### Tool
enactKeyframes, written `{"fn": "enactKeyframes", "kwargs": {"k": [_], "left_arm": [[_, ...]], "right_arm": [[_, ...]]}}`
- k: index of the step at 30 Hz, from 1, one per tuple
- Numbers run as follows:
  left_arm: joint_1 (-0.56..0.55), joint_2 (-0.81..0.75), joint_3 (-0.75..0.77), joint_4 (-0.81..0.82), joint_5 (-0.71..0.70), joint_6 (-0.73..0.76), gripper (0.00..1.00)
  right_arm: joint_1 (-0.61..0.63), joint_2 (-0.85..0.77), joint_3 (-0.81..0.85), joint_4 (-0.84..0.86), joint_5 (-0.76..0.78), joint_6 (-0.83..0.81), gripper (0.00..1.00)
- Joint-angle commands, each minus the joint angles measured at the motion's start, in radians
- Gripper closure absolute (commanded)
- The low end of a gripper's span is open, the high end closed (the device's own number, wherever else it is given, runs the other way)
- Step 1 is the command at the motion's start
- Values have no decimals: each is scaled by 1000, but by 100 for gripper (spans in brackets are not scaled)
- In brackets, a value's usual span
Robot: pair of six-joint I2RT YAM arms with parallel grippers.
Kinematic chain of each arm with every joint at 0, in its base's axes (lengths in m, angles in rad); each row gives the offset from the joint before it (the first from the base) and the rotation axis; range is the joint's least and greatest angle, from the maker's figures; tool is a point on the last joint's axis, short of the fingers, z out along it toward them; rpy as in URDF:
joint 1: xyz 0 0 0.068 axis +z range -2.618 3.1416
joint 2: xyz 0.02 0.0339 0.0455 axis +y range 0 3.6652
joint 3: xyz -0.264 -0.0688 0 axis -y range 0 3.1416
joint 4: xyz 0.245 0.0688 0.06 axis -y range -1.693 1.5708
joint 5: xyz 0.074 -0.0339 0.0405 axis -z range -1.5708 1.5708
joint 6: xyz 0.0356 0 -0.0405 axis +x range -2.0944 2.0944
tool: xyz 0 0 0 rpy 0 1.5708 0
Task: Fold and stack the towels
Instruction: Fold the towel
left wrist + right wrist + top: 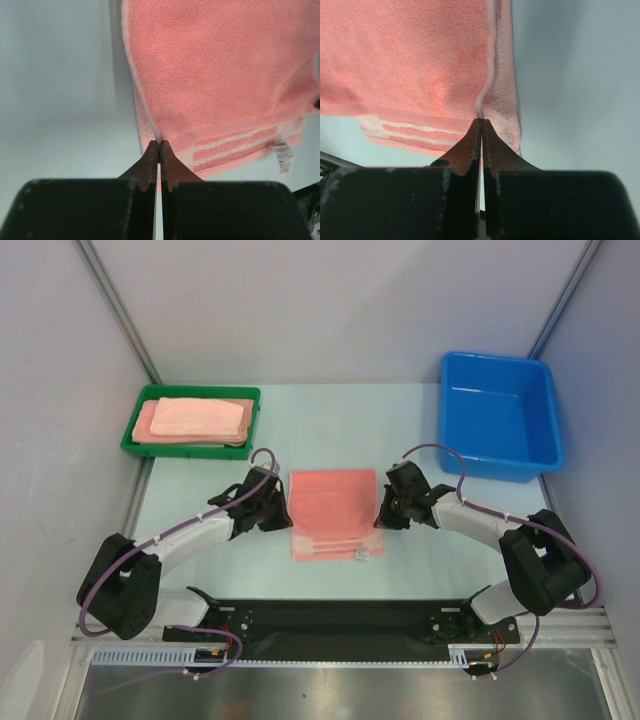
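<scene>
A salmon-pink towel (333, 508) lies flat in the middle of the table, its upper layer folded back so the striped hem and a white label (283, 159) show at the near end. My left gripper (282, 512) is at the towel's left edge and is shut, pinching the towel (225, 75) edge between its tips (159, 144). My right gripper (382, 512) is at the right edge, also shut, with the towel (410, 60) edge puckered at its tips (482, 121). Folded peach towels (195, 418) are stacked in a green tray.
The green tray (190, 392) stands at the back left. A blue bin (545, 455), with nothing visible inside, stands at the back right. Walls close in the table on the left, back and right. Both arm bases sit at the near edge.
</scene>
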Motion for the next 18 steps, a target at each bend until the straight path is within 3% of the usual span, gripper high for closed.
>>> {"fn": "enactKeyframes", "kwargs": {"k": [1, 9, 12, 18], "left_arm": [[2, -63, 64, -78, 50, 19, 100], [-1, -204, -30, -82, 139, -65, 100], [-18, -249, -103, -18, 194, -114, 100], [-66, -302, -241, 42, 173, -175, 100]], "right_arm": [[2, -59, 69, -48, 2, -52, 100], [-44, -157, 65, -159, -25, -127, 100], [-44, -212, 21, -127, -48, -131, 100], [-27, -274, -156, -19, -80, -85, 100]]}}
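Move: Each shut gripper holds a near corner of the towel's raised top layer. From the left hand, the bottom layer's near left corner is roughly 6 cm back, level sideways, 4 cm down; from the right hand, its near right corner is about 6 cm back, 1 cm right, 3 cm down. The white tag lies some 6 cm back and 4 cm left of the right hand. Both hands, still pinching the corners, rise 4–5 cm, then draw back over the bottom layer while sinking. ##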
